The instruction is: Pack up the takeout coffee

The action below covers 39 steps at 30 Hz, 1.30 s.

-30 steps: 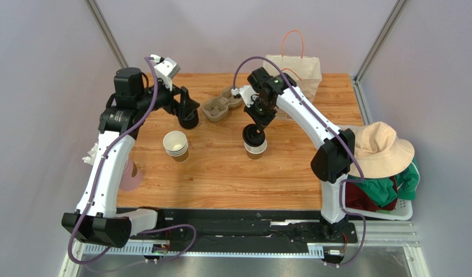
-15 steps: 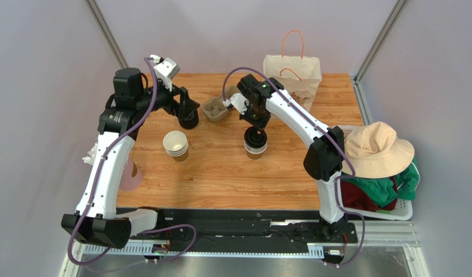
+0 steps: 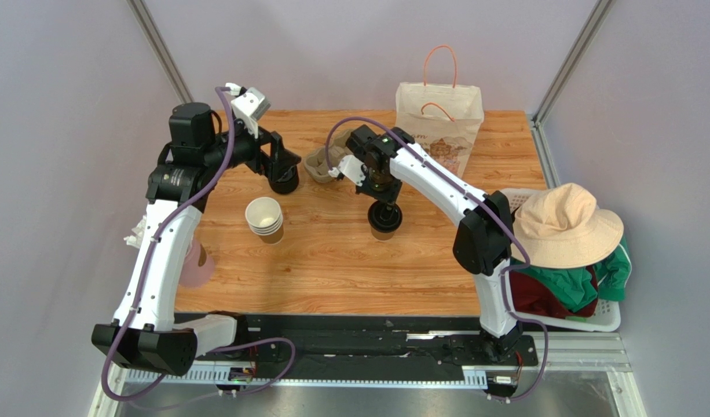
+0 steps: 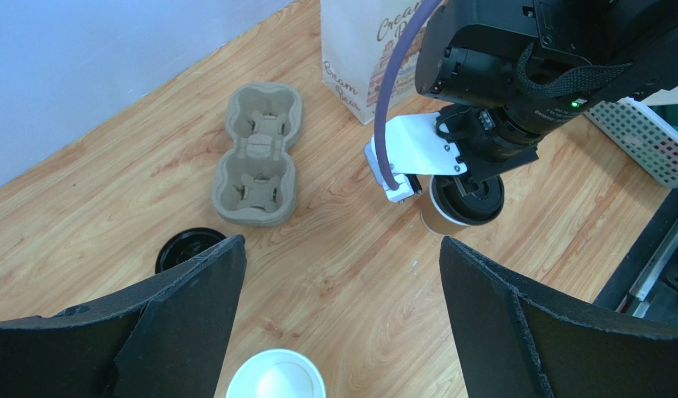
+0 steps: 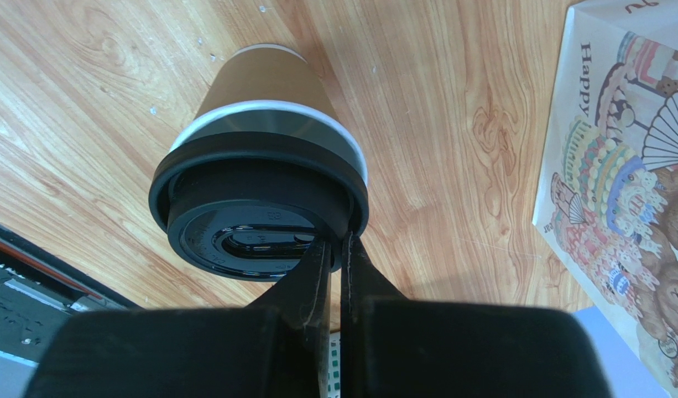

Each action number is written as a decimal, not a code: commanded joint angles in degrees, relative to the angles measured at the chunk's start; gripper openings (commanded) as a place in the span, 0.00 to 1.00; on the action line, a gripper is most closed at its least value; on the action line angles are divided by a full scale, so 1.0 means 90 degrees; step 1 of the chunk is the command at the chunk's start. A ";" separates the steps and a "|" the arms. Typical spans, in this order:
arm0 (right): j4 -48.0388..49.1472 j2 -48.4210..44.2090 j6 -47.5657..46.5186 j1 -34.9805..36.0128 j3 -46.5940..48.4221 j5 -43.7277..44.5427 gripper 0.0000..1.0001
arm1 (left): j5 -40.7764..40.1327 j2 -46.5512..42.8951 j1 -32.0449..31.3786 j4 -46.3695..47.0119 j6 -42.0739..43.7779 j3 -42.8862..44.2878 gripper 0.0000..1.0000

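Observation:
The takeout coffee [image 3: 385, 221], a brown paper cup with a black sip lid, stands mid-table; it also shows in the left wrist view [image 4: 465, 203] and fills the right wrist view [image 5: 263, 182]. My right gripper [image 3: 385, 200] hangs directly over it, shut, its closed tips [image 5: 338, 249] pinching the lid's rim between them. My left gripper [image 3: 280, 169] hovers open at the back left, and its wide-spread jaws [image 4: 342, 323] hold nothing. A two-cup pulp carrier [image 3: 324, 163] lies between the arms. A printed paper bag [image 3: 441, 117] stands at the back.
A stack of lidless brown cups [image 3: 264, 217] stands left of centre. Black lids [image 4: 189, 246] sit under the left gripper. A white basket [image 3: 593, 321] with clothes and a tan hat [image 3: 567, 226] sits off the right edge. The carrier [image 4: 257, 153] and bag [image 5: 625, 166] lie close to the coffee.
My right arm has swung left and its wrist has turned over the cup, bringing the lid down onto it. The left arm and the cup have stayed in place.

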 commanded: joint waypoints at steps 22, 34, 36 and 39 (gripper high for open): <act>-0.2017 0.0291 -0.0217 0.0064 0.0318 0.0280 0.01 | 0.0209 -0.0061 0.0048 0.0159 -0.0080 -0.0096 0.94; -0.2007 0.0486 -0.0168 0.0064 0.0562 0.0241 0.20 | 0.0209 -0.0051 0.0048 0.0168 -0.0080 -0.0106 0.94; -0.2007 0.0496 -0.0139 0.0064 0.0630 0.0251 0.22 | 0.0219 -0.0051 0.0048 0.0168 -0.0070 -0.0116 0.94; -0.2017 0.0486 -0.0129 0.0074 0.0737 0.0251 0.28 | 0.0228 -0.0041 0.0048 0.0178 -0.0089 -0.0126 0.94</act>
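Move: The black lid, still pinched near its far right edge by the right fingers, leans over the paper cup's mouth; the cup's middle is about 3 cm back, 2 cm left and 6 cm below this hand. The carrier tray lies some 16 cm ahead and 14 cm left; the paper bag stands 16 cm ahead and 11 cm right. From the idle left hand, the cup is about 2 cm back, 21 cm right and 27 cm lower. The lid is brought down over the cup's rim by the right hand, which first eases a touch forward and right, then sinks roughly 1 cm, still shut on the lid's edge. The fingers then open about a quarter, as the hand stays low and creeps about 1 cm forward and left, its wrist barely turning. ##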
